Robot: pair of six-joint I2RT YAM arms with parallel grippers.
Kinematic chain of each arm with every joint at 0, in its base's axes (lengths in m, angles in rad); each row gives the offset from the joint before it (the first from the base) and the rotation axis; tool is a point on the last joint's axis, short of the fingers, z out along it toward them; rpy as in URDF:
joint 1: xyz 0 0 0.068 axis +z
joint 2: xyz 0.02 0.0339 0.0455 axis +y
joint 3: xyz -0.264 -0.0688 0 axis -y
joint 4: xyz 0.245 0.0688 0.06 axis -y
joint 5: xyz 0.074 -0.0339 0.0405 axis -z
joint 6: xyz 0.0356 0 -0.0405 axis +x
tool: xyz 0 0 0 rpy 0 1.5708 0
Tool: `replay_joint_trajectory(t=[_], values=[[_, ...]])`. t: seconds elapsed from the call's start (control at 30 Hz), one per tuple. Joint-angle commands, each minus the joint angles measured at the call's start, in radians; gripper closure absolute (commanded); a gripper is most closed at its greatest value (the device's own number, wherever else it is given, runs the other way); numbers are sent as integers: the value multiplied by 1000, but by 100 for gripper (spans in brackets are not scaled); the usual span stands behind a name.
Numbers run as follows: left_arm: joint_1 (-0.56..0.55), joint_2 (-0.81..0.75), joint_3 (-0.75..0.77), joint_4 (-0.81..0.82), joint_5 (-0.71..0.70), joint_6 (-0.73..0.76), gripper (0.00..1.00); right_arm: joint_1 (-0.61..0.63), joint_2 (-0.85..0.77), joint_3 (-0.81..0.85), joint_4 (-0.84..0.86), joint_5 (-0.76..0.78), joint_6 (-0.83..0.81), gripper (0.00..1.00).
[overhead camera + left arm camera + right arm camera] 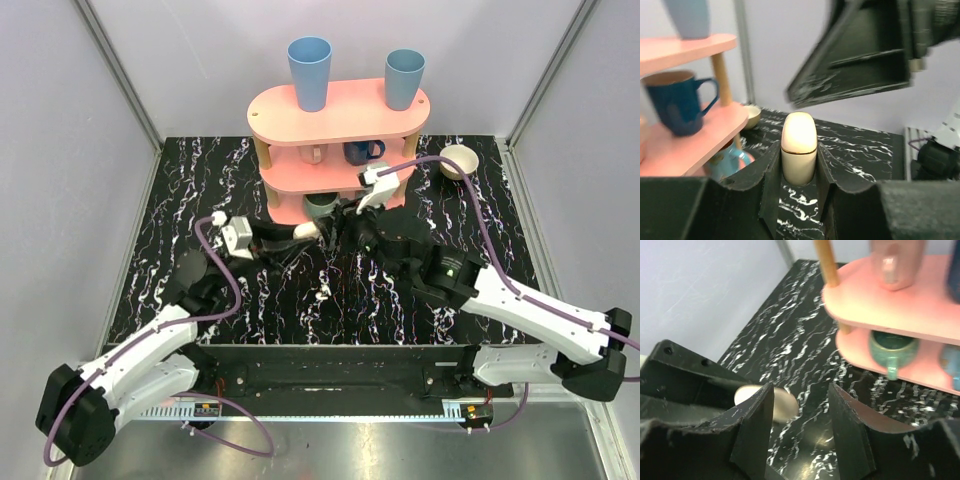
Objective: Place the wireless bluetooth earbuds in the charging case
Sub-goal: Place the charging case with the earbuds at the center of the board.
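The cream charging case (799, 145) stands upright with its lid down, a thin gold seam round it. My left gripper (799, 156) is shut on its lower half, high above the black marbled table (200, 190). From above, the case (322, 229) shows in front of the pink rack. My right gripper (800, 396) is open with only table between its fingers. It hovers close over the case (784, 404), which peeks out behind its left finger. A tiny white piece (322, 294) on the table may be one of the earbuds; it is too small to be sure.
A pink three-tier rack (340, 112) stands at the back with two blue cups on top and mugs on its shelves. A dark blue mug (677, 105) and a green mug (892, 347) are near the grippers. A beige bowl (460, 161) sits at the back right.
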Motion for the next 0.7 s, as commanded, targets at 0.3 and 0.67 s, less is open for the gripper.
replay_joint_trajectory(t=[0.3, 0.67], values=[[252, 68, -75, -276, -141, -438, 100, -49, -231, -158, -19, 231, -23, 44], [304, 323, -182, -121, -78, -607, 100, -60, -258, -211, -40, 214, 17, 43]])
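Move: My left hand already grips the closed charging case. The clear middle of the board lies about 11 cm ahead of it, 3 cm to its right and some 32 cm below. The loose white earbuds lie 4 cm ahead, 2 cm right on the board; the green mug stands roughly 22 cm ahead, 2 cm right and 25 cm lower. From my right hand, the case is about 5 cm left, and that middle spot 10 cm ahead, 2 cm left, 35 cm below. Keeping the case pinched, I swing my left hand forward and a little left, away from the right gripper, then take it mostly down towards the board, some 18 cm lower in all, rolling it almost 60 degrees so its forward side tips down. My empty right hand backs off about 9 cm to the right, turning slightly clockwise, fingers still open, then sinks a little. ##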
